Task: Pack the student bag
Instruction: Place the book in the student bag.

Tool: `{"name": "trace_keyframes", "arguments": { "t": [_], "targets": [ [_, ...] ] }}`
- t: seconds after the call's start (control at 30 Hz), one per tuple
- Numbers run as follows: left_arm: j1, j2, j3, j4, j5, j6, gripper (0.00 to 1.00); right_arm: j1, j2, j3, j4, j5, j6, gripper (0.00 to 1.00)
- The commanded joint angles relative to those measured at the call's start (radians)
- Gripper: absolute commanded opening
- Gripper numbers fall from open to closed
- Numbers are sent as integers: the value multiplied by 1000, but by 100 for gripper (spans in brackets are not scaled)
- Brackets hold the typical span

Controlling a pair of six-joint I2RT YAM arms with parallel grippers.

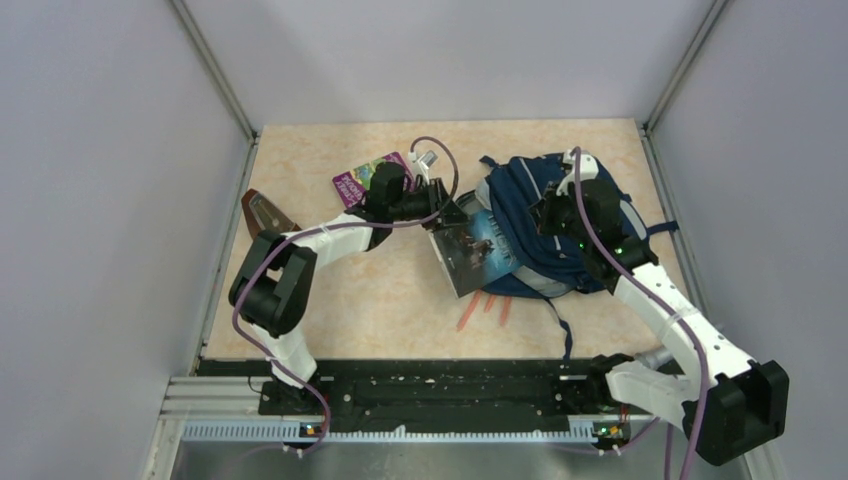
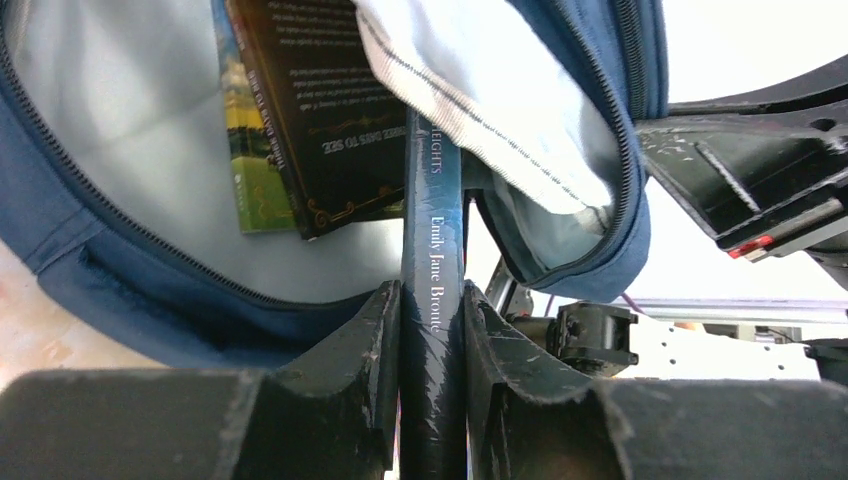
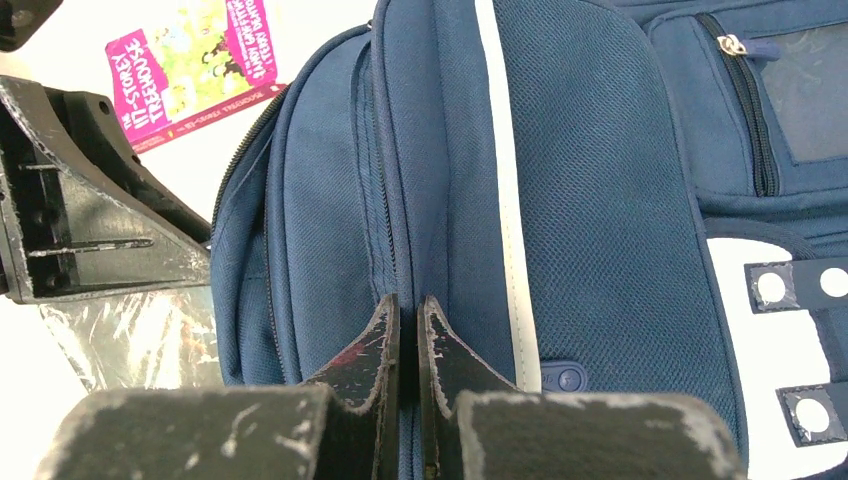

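Note:
The student bag (image 1: 515, 190), navy with a grey strip, lies at the right of the table with its mouth facing left. My left gripper (image 1: 440, 200) is shut on the spine of a dark blue book (image 2: 433, 250), whose far end sits in the bag's open mouth (image 2: 120, 290). Inside, against the pale lining, lie a dark book (image 2: 320, 110) and a green-covered one (image 2: 255, 170). My right gripper (image 3: 409, 305) is shut on a fold of the bag's fabric (image 3: 600, 180) beside a zip seam, on top of the bag (image 1: 548, 215).
A pink book (image 1: 365, 178) lies behind the left arm, seen also in the right wrist view (image 3: 190, 60). A brown object (image 1: 268, 215) rests at the table's left edge. Orange sticks (image 1: 485, 308) lie in front of the bag. The glossy cover of the book in my left gripper shows beside the bag.

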Motion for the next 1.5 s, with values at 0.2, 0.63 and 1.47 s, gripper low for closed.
{"name": "trace_keyframes", "arguments": {
  "t": [0.2,0.63,1.47],
  "targets": [
    [-14,-18,90,318,-10,-135,0,2,-56,37,140,-22,20,0],
    [-1,268,259,294,-150,-83,0,2,-59,21,144,-27,29,0],
    [-79,113,165,-80,-603,248,74,2,-59,11,134,27,23,0]
  ]
}}
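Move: The held book, gripped by its edge in the left hand, is bound for the bag's mouth, whose middle lies about 6 cm to that hand's right, some 3 cm ahead and 12 cm below. From the same hand, the purple book lies roughly 15 cm ahead and 17 cm left, and the pencils 11 cm back and 5 cm right, both some 15 cm down. For the right hand the mouth is about 4 cm ahead, 11 cm left and 17 cm below. The book is lifted a couple of centimetres by the left hand, then carried some 9 cm forward, down and a little right into the bag's mouth, the wrist swinging counter-clockwise. There the fingers open wide and let go of the book, and the hand draws back left while sinking a bit more, its left side rolling up. The right hand stays in place, still pinching the bag's raised flap. ##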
